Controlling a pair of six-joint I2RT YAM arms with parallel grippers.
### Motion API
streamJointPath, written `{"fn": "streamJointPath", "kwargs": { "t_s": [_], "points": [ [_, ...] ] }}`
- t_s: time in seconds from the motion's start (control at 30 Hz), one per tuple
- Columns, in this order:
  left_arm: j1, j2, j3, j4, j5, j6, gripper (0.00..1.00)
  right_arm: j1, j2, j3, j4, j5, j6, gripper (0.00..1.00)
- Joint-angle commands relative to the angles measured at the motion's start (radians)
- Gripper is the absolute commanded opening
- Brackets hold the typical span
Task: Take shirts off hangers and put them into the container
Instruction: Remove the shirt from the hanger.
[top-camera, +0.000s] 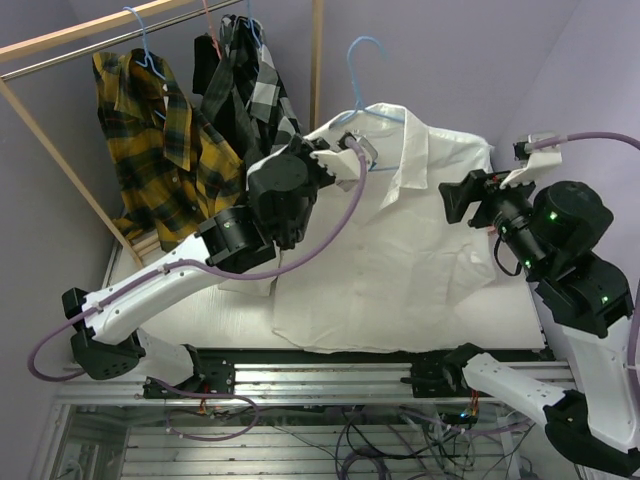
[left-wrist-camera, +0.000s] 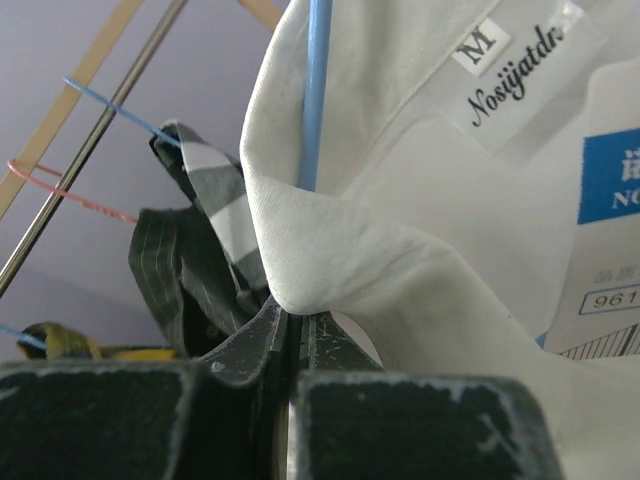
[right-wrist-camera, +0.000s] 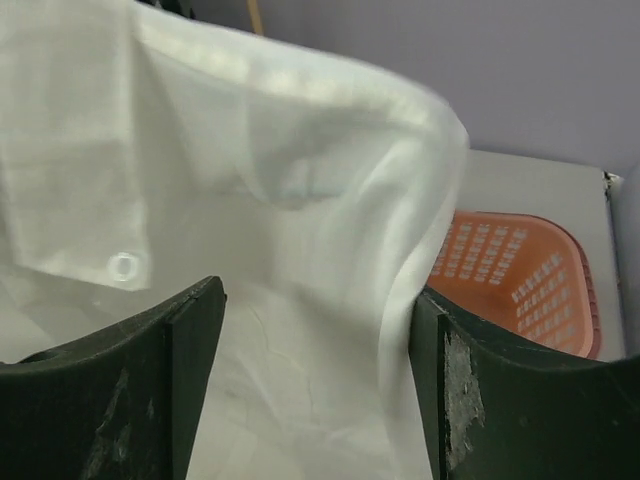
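Note:
The white shirt (top-camera: 400, 240) hangs draped over the table on a light blue hanger (top-camera: 368, 75). My left gripper (top-camera: 348, 150) is shut on a fold of the shirt at the collar (left-wrist-camera: 300, 250), where the blue hanger wire (left-wrist-camera: 316, 90) runs into the cloth. My right gripper (top-camera: 452, 200) stands open at the shirt's right shoulder, with loose white fabric (right-wrist-camera: 300, 200) lying between its fingers. The salmon container (right-wrist-camera: 520, 280) shows just past the right finger and is hidden in the top view. Yellow plaid (top-camera: 160, 140), checked (top-camera: 255, 90) and dark pinstriped (top-camera: 207, 60) shirts hang on the rack.
A wooden rack pole (top-camera: 60, 40) and a metal rod (top-camera: 100, 52) cross the back left, and an upright wooden post (top-camera: 317, 50) stands behind the white shirt. A pink hanger (left-wrist-camera: 60, 190) and two other blue ones (left-wrist-camera: 110, 105) hook over the rod.

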Motion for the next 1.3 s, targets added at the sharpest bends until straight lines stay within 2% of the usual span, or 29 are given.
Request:
{"fn": "streamJointPath", "kwargs": {
  "t_s": [0.0, 0.17, 0.27, 0.53, 0.9, 1.27],
  "points": [
    [-0.06, 0.01, 0.013, -0.081, -0.205, 0.086, 0.07, 0.003, -0.05, -0.004, 0.039, -0.095, 0.016, 0.7],
    [-0.093, 0.039, 0.06, -0.115, -0.217, 0.072, 0.07, 0.002, -0.052, -0.026, 0.084, -0.313, 0.045, 0.68],
    [-0.113, 0.06, 0.092, -0.109, -0.216, 0.077, 0.07, 0.002, -0.05, -0.074, 0.107, -0.367, 0.077, 0.67],
    [-0.142, 0.107, 0.153, -0.109, -0.269, 0.086, 0.07, 0.002, -0.086, -0.23, 0.169, -0.345, 0.119, 0.67],
    [-0.17, 0.116, 0.156, -0.126, -0.294, 0.056, 0.07, 0.003, -0.124, -0.381, 0.348, -0.421, 0.168, 0.67],
    [-0.188, 0.118, 0.159, -0.154, -0.307, 0.03, 0.07, 0.003, -0.132, -0.479, 0.495, -0.302, 0.198, 0.66]
  ]
}}
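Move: The white shirt's loose collar flap hangs about 11 cm to the right gripper's left, 5 cm ahead and 3 cm lower. From the left gripper, which already pinches the other side of the collar with the hanger, the flap is some 11 cm right, 2 cm back and 5 cm down. The hanger hook stands about 15 cm above the left gripper, 3 cm ahead and 3 cm right. The basket lies roughly 27 cm ahead of the right gripper, 10 cm right and 38 cm below. Bring the open right gripper about 8 cm left and 6 cm down to the collar flap, backing off some 3 cm at first and then coming forward again, while turning it 20 degrees counter-clockwise and rolling its left side up. Keep the left gripper shut on collar and hanger and draw them back and a little right and down, its left side rolling up slightly. ##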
